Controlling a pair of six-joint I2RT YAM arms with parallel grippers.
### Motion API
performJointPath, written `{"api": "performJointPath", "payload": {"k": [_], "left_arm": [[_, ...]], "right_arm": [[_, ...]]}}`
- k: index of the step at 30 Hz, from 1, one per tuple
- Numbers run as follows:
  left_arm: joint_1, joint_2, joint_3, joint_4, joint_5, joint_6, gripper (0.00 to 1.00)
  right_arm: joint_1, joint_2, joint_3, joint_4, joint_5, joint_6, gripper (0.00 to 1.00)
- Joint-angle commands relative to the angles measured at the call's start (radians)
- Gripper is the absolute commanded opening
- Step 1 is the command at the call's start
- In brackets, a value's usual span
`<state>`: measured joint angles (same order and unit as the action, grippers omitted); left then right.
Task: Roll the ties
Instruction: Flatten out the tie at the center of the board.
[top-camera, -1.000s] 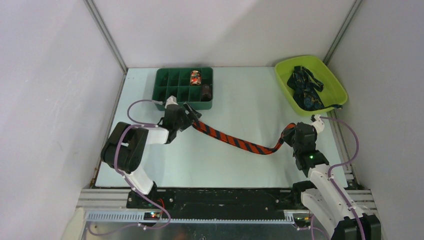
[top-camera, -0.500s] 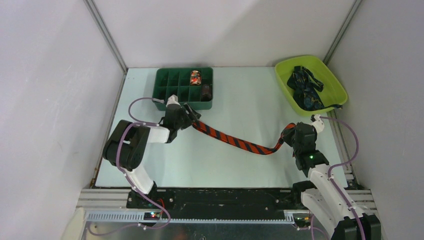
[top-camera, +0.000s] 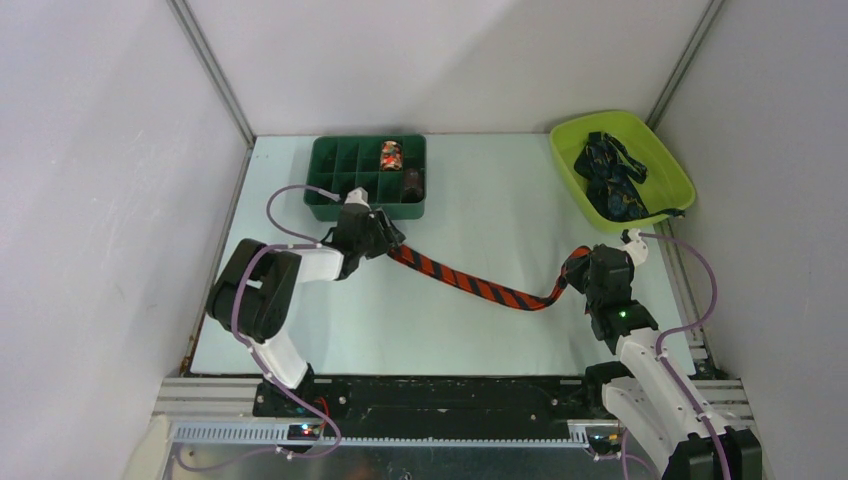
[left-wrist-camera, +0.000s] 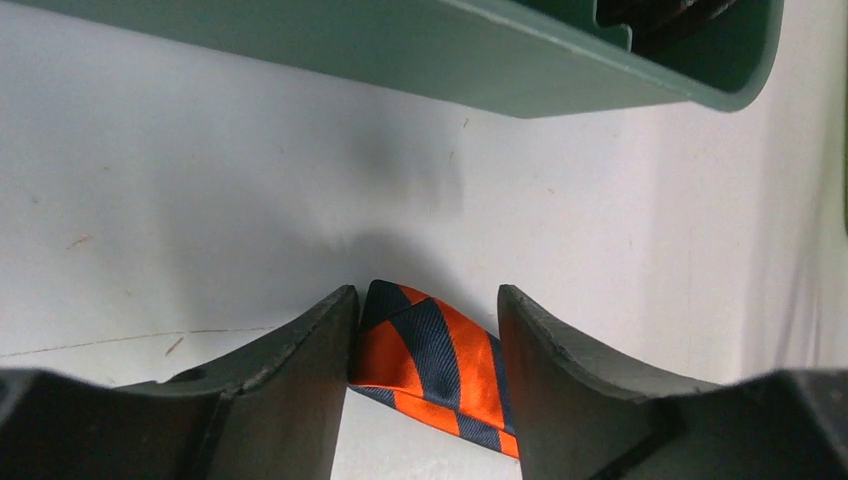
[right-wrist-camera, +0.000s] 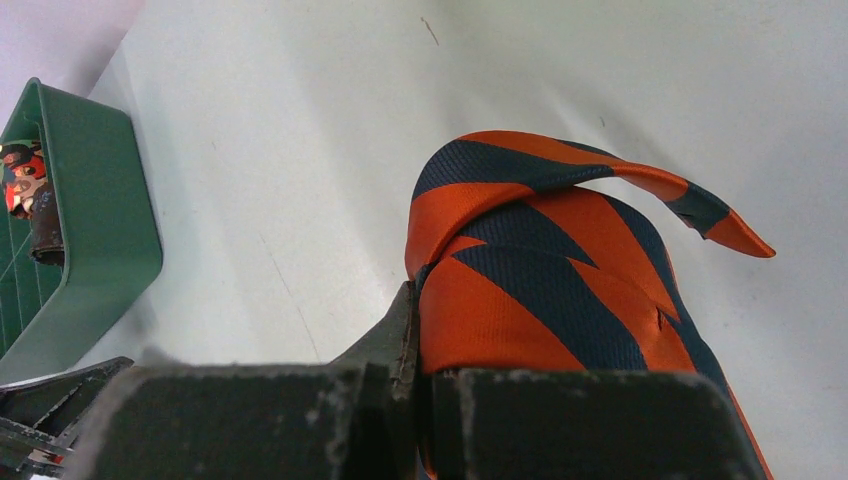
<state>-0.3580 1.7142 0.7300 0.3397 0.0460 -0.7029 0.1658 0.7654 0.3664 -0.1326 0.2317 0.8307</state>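
An orange-red tie with dark diagonal stripes lies as a long strip across the table between my two arms. Its left end sits folded between the fingers of my left gripper, which stand apart. The left finger touches the fold, and the tie reaches the right one too. My left gripper is just in front of the green tray. My right gripper is shut on the tie's other end, which bunches and curls above the jaws.
A green compartment tray at the back left holds a small patterned roll and a dark roll. Its wall is close ahead of my left fingers. A lime bin at the back right holds dark navy ties.
My left gripper has turned slightly and its jaws have narrowed round the tie's end. The right arm and its end of the tie have not moved.
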Motion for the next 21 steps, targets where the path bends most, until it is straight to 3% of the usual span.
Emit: {"api": "performJointPath", "payload": {"k": [1,10,21], "left_arm": [[-0.022,0.026,-0.007,-0.145,0.04,0.03,0.61],[-0.025,-0.003,-0.026,-0.153,0.04,0.027,0.5],[-0.024,-0.032,-0.022,-0.151,0.062,0.029,0.25]], "right_arm": [[-0.007,-0.004,0.025,0.028,0.001,0.011,0.0],[-0.009,0.011,0.025,0.032,-0.003,0.016,0.0],[-0.008,0.013,0.025,0.03,0.001,0.011,0.0]]}}
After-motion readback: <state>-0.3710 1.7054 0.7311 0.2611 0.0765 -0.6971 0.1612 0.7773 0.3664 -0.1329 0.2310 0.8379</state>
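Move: The striped tie's flat left end lies between the left hand's open fingers, about 2 cm back and 1 cm below the left hand point. The green tray's middle is some 13 cm ahead and 5 cm left of that hand, and the brown tie roll inside it about 12 cm ahead and 3 cm right. From the right hand, which already holds the other end, that left end lies roughly 34 cm left, 4 cm ahead and 8 cm lower. The striped tie's left end gets pinched: the left hand eases back from the green tray by about 1.5 cm while sinking about 1 cm, its fingers narrowing from over half open to about a quarter until both sides bear on the cloth. The fingers tip slightly further down. The right hand stays put, keeping its closed grip on the other end. ##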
